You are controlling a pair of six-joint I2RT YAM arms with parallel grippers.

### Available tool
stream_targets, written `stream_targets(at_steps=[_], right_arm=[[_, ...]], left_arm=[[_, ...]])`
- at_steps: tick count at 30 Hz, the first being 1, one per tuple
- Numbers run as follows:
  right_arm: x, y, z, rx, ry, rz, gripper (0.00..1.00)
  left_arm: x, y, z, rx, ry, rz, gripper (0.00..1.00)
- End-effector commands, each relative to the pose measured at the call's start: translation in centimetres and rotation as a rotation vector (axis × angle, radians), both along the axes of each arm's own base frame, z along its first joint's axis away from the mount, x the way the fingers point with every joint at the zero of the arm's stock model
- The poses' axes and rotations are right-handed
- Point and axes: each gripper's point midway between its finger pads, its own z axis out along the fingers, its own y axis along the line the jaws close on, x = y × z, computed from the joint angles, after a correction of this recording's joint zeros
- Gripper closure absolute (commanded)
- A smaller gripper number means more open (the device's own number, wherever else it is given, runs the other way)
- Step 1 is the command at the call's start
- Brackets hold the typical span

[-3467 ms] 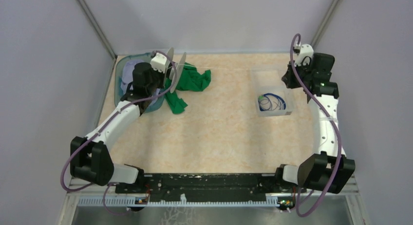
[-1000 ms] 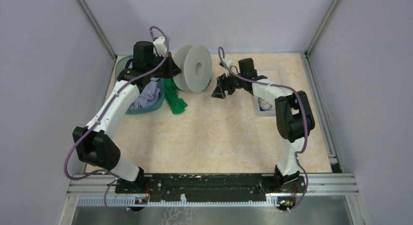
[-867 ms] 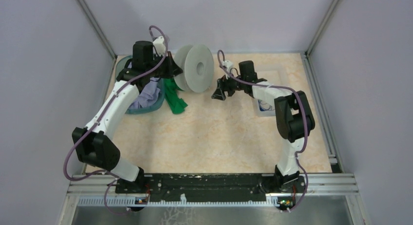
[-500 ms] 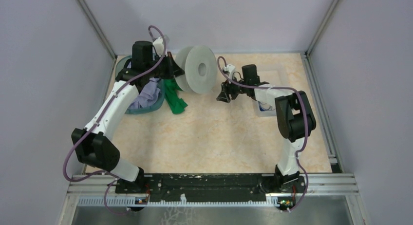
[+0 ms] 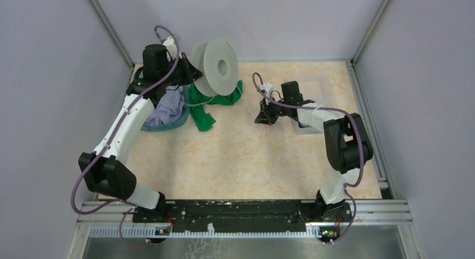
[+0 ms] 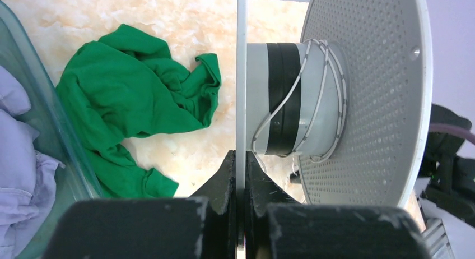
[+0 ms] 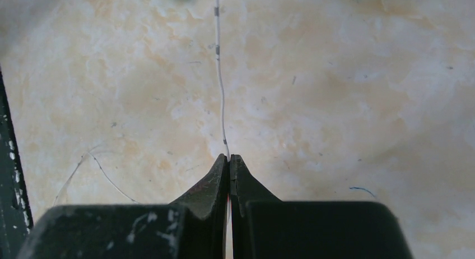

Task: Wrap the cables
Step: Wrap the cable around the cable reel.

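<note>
A thin white cable (image 7: 219,74) runs across the tabletop straight into my right gripper (image 7: 229,157), whose jaws are pressed together on it. That gripper (image 5: 264,116) hangs low over the middle of the table, right of the spool. Several turns of the same white cable (image 6: 320,85) lie around the hub of a pale-grey spool (image 6: 369,91). My left gripper (image 6: 241,156) is shut on the thin edge of the spool's near flange and holds the spool (image 5: 215,67) up at the back left. My left gripper (image 5: 192,75) sits just left of it.
A green cloth (image 5: 208,105) lies under the spool. Beside it at the far left stands a teal basket (image 5: 178,122) with lilac cloth inside. A clear plastic box (image 5: 307,128) is mostly hidden behind my right forearm. A hair-thin strand (image 7: 106,169) loops on the table.
My right gripper has closed on the white cable and drifted right and nearer. The left arm has swung the spool a little to the back left.
</note>
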Motion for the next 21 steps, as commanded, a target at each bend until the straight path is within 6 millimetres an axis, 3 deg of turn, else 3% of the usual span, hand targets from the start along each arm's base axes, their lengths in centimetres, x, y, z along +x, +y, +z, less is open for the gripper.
stream_targets(at_steps=[1,12,13,21], right_arm=[[-2.7,1.4,2.7,0.035,-0.017,0.074,1.00],[-8.4,4.1,2.6,-0.003,0.063,0.232,1.00],[-9.0,4.5,3.7,0.003,0.036,0.252,1.00],[-13.1,7.0,4.7,-0.006,0.036,0.394,1.00]], left_arm=[[1.4,1.0,5.5,-0.088,-0.149,0.092,1.00],[2.9,1.9,4.1,-0.095,-0.115,0.169,1.00],[3.0,2.0,3.9,-0.091,-0.114,0.172,1.00],[4.7,3.0,-0.4,-0.018,-0.083,0.228,1.00]])
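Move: The left hand grips the cable reel's rim; the reel's middle is about 4 cm ahead and 6 cm to its right, roughly level. Beneath, the green cloth lies some 4 cm ahead, 3 cm right and 30 cm down. From the right hand, pinching the cable, the reel is about 11 cm ahead, 18 cm left and 20 cm higher; the clear box stands some 7 cm ahead and 21 cm to the right, 6 cm lower. Back towards the robot and to its left sweeps the right hand, some 12 cm in all and rising about 3 cm late on, turning some 15 degrees counter-clockwise while its shut fingers keep the cable pinched, carrying it round below the reel's near side. The left hand keeps its grip on the reel's rim and lowers it about 3 cm, with a slight counter-clockwise turn. ##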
